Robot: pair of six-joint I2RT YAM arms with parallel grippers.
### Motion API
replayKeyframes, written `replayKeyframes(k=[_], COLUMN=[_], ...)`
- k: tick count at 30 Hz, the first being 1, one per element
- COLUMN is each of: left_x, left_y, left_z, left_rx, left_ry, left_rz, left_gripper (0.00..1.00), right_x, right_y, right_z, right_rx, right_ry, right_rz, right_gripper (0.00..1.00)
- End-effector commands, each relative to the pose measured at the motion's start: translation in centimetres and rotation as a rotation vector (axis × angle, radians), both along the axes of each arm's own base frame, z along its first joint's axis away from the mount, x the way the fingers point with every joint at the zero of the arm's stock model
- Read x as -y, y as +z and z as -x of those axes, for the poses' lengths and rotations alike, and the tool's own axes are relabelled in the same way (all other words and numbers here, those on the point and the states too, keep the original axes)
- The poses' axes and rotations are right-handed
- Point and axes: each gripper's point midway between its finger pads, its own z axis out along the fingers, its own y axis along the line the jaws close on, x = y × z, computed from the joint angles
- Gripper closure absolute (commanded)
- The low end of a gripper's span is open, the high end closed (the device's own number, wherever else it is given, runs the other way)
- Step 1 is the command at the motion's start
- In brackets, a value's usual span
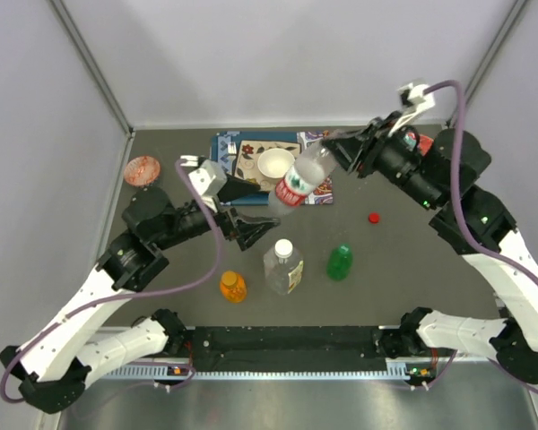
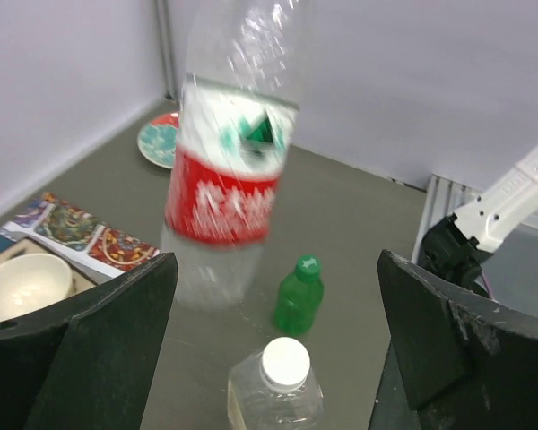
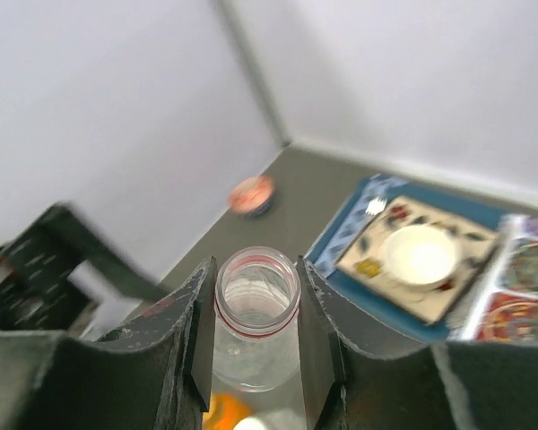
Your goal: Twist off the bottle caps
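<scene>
My right gripper is shut on the open neck of the clear red-label bottle and holds it tilted in the air; its capless mouth sits between the fingers. The bottle hangs blurred in the left wrist view. The red cap lies loose on the table. My left gripper is open and empty, near the bottle's base. The larger clear bottle with white cap, the green bottle with green cap and the orange bottle stand on the table.
A white bowl sits on patterned mats at the back. A small patterned dish lies at the back left. Grey walls enclose the table on three sides.
</scene>
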Motion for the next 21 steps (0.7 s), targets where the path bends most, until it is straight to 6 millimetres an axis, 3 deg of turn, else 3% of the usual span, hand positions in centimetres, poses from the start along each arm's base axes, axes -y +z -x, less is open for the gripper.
replayKeyframes(k=[1, 3, 4, 6, 7, 10, 12, 16, 18, 19, 20, 21], left_x=[-4.0, -5.8, -7.3, -8.7, -9.6, -11.0, -11.8, -12.0, -12.2, -12.3, -12.4, -12.5], left_y=[4.7, 4.4, 5.0, 3.5, 3.3, 0.8, -0.5, -3.7, -4.0, -4.6, -4.8, -4.9], left_z=[0.3, -0.7, -0.2, -1.1, -1.0, -2.0, -2.6, -2.3, -1.9, -1.9, -1.8, -1.7], left_rx=[0.1, 0.072, 0.086, 0.059, 0.057, 0.001, -0.047, -0.12, -0.121, -0.129, -0.132, -0.131], left_ry=[0.167, 0.291, 0.332, 0.427, 0.46, 0.563, 0.623, 0.633, 0.627, 0.631, 0.633, 0.635], left_rz=[0.104, 0.159, 0.204, 0.216, 0.222, 0.157, 0.135, 0.098, 0.108, 0.104, 0.106, 0.105], left_gripper=[0.01, 0.01, 0.01, 0.01, 0.01, 0.01, 0.01, 0.01, 0.01, 0.01, 0.01, 0.01], right_x=[7.9, 10.4, 11.2, 12.5, 14.5, 16.2, 16.0, 16.7, 17.7, 17.9, 18.0, 18.3], right_y=[2.0, 0.8, -0.4, -2.9, -4.8, -9.4, -11.7, -13.9, -15.2, -15.4, -14.4, -15.1], right_z=[-4.9, -7.2, -8.2, -10.3, -11.8, -14.7, -16.3, -18.8, -19.2, -19.5, -20.2, -20.4], right_rx=[0.045, 0.003, -0.028, -0.097, -0.138, -0.228, -0.251, -0.204, -0.173, -0.151, -0.089, -0.076], right_ry=[-0.499, -0.623, -0.66, -0.731, -0.811, -0.893, -0.897, -0.969, -1.025, -1.038, -1.06, -1.072], right_rz=[0.073, 0.071, 0.076, 0.078, 0.099, 0.165, 0.224, 0.285, 0.339, 0.349, 0.308, 0.354], right_gripper=[0.98, 1.0, 1.0, 1.0, 1.0, 1.0, 1.0, 1.0, 1.0, 1.0, 1.0, 1.0])
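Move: My right hand holds the uncapped bottle by its neck. The clear spot it is going to lies about 18 cm ahead, 16 cm to the right and 46 cm down, at table level. The red cap is some 5 cm nearer than that spot and 5 cm right of it. The plate is about 18 cm beyond the spot and 21 cm right of it. That spot is about 24 cm ahead of my empty left hand and 36 cm to its right, and the white-capped bottle is 8 cm right, 4 cm back and 29 cm below that hand. Keeping my grip on the neck, I swing the bottle forward and right with my right hand, rising slightly at first. Then I lower it towards the clear table beside the red cap, ending about 20 cm down and 19 cm forward while the wrist turns some 50 degrees clockwise and tips down. My open left hand backs off about 11 cm to the left, first rising a little, then sinking. ##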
